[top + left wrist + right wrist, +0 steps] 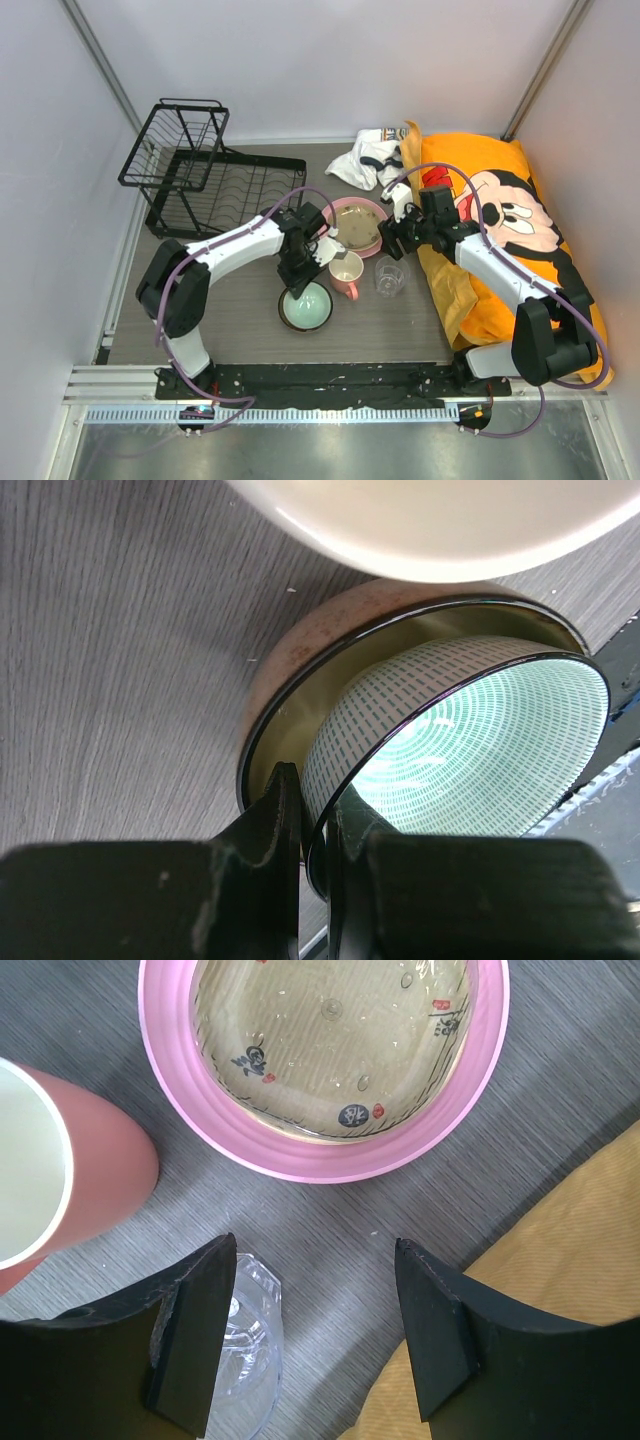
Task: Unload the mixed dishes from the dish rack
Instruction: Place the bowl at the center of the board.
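Note:
The dish rack [205,170], black wire, stands at the back left with nothing in it. My left gripper [297,272] [318,815] is shut on the rim of the mint-green bowl [306,308] [480,750], one finger inside and one outside. The pink mug [347,276] [60,1180] stands just right of the bowl, and the clear glass cup [389,277] [250,1350] is beside it. Behind them the tan dish [356,224] [330,1040] lies in the pink plate [378,212] [300,1155]. My right gripper [395,240] [315,1250] hangs open above the table between plate and glass, holding nothing.
An orange Mickey Mouse cushion [500,220] [570,1250] fills the right side, under my right arm. A crumpled white cloth [368,155] lies at the back centre. White walls close in the table on three sides.

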Motion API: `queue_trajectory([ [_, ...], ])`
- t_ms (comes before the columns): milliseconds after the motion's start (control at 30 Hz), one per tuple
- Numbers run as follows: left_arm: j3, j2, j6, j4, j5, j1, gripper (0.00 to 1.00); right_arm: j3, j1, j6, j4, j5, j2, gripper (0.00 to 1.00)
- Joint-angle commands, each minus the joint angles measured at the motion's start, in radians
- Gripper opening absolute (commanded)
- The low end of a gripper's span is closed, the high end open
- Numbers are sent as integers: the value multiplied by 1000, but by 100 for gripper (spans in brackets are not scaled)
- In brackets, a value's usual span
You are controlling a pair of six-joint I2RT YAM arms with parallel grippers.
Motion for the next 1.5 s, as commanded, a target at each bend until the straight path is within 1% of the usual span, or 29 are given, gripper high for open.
queue_trajectory([
  [0,2,-4,13,13,-5,-5,4,28,-6,-13,13,-19,-19,69],
  [233,4,-2,13,15,-11,-6,6,26,-6,-15,13,-21,-19,69],
  [433,10,-2,16,13,-14,-8,11,28,-6,-13,12,-21,-17,69],
  [633,10,-7,16,13,-17,-9,17,28,-6,-15,12,-22,-16,69],
  [800,5,-18,15,18,-25,-9,19,26,-4,-15,10,-24,-14,69],
  [867,5,-22,15,18,-26,-11,21,28,-6,-15,12,-24,-14,69],
  [1033,1,-45,15,19,-33,-11,30,28,-6,-16,10,-24,-13,69],
  [1167,-4,-62,15,24,-40,-11,33,28,-6,-16,10,-24,-13,69],
  [1400,-9,-96,16,31,-68,-11,42,28,-7,-16,10,-21,-14,69],
  [1467,-13,-110,16,38,-80,-11,43,28,-6,-16,8,-21,-11,69],
])
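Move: The left hand still pinches the rim of the light green bowl, whose middle lies about 4 cm back, 3 cm right and 2 cm below. The brown bowl that takes it is about 4 cm back, 2 cm right and 3 cm below. The pink mug stands about 4 cm ahead and 11 cm right, roughly level in height; the pink plate is some 16 cm ahead, 13 cm right and 4 cm lower. From the right hand, the green bowl is about 15 cm back, 20 cm left and 8 cm below. The left hand eases down barely half a centimetre and then holds still over the rim of the brown bowl, fingers pointing down, while they spread from nearly shut to about two fifths open and let go of the green bowl's rim. Only at the very end does it begin to lift, rising a little over 1 cm with the fingers still opening on either side of that rim and almost no turn of the wrist. ##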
